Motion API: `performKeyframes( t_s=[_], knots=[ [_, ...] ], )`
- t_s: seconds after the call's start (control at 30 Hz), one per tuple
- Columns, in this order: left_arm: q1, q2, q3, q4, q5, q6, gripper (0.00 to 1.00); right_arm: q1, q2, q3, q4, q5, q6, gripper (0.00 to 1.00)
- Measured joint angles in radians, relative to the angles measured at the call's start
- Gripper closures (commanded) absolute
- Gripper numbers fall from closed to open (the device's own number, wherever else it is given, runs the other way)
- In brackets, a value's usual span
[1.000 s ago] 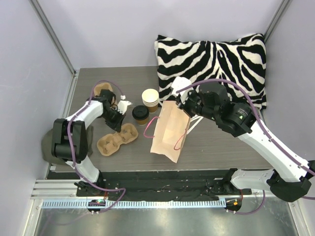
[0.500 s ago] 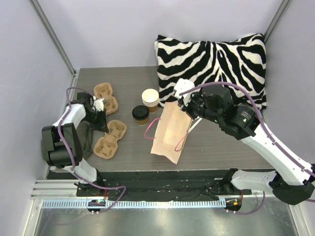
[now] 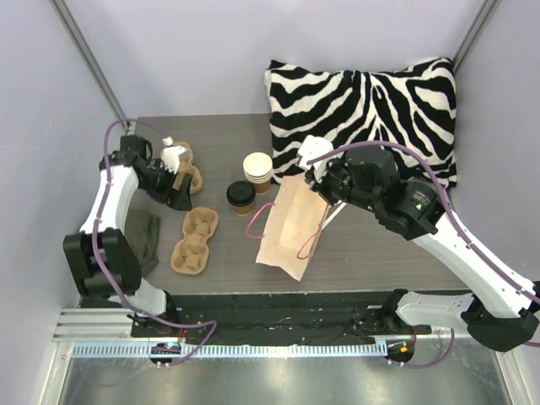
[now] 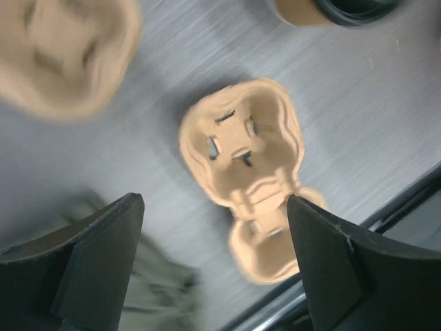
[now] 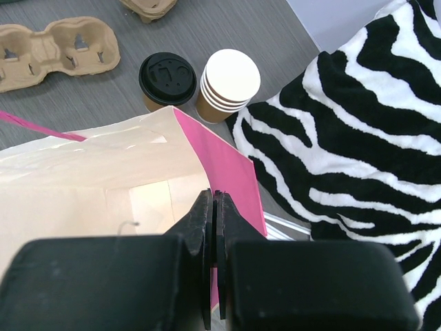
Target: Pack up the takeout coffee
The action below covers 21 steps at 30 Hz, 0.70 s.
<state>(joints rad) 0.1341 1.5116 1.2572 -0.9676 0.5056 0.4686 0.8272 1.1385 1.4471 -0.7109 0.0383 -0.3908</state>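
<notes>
The takeout coffee stands at mid-table: a stack of cream-rimmed cups (image 3: 258, 169) (image 5: 231, 81), and beside it a kraft-brown cup with a black lid (image 3: 240, 196) (image 5: 167, 74). The paper bag (image 3: 287, 228) lies open with its cream inside (image 5: 217, 165) showing. My right gripper (image 3: 314, 181) (image 5: 213, 196) is shut on the bag's far rim. My left gripper (image 3: 180, 187) (image 4: 213, 200) hangs open and empty above the table at the left, over a pulp cup carrier (image 3: 194, 240) (image 4: 241, 148).
A second pulp carrier (image 3: 183, 164) (image 4: 62, 55) lies at the far left. An olive cloth (image 3: 148, 240) (image 4: 131, 289) lies at the table's left edge. A zebra-striped pillow (image 3: 371, 110) (image 5: 358, 138) fills the back right corner.
My left gripper has opened, let go of the near carrier and lifted away toward the far left. The carrier slid left and now lies free. The right gripper still holds the bag.
</notes>
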Motion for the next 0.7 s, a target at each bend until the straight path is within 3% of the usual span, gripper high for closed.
performKeyframes(
  t_s=[0.23,0.37,0.5,0.7],
  knots=[
    [-0.066,0.326,0.399,-0.273,0.046,0.506,0.17,0.000,0.001,0.000,0.000,0.000,0.000,0.99],
    [-0.074,0.475,0.534,-0.303,0.063,0.674,0.23,0.000,0.010,0.000,0.000,0.000,0.000,0.99],
    [-0.100,0.493,0.511,-0.320,0.040,0.746,0.30,0.000,0.023,0.000,-0.001,0.000,0.000,0.99],
    [-0.197,0.467,0.353,-0.333,0.004,0.811,0.37,0.000,0.026,0.000,-0.001,0.000,-0.003,0.99]
  ],
)
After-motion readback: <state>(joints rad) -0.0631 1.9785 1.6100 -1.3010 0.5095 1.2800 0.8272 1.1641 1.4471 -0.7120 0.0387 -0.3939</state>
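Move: To the left hand's right and back lies the nearer cup tray: its middle is about 7 cm back, 4 cm right and 11 cm below, its far well only about 1 cm back. The lidded coffee cup stands some 18 cm right and 3 cm ahead, about 8 cm lower; another tray lies roughly 13 cm ahead and 2 cm left, 11 cm below. From the right hand, the nearer tray is about 32 cm left, 2 cm back and 32 cm below. Swinging out forward about 8 cm and then back over most of that reach, the left hand sinks some 6 cm overall and works 4–5 cm to the right, coming down towards the far well of the nearer tray. On the way it turns about 50 degrees clockwise and its wide-open fingers narrow somewhat, still plainly open. The right hand keeps its pinch on the paper bag's rim, nearly still. ##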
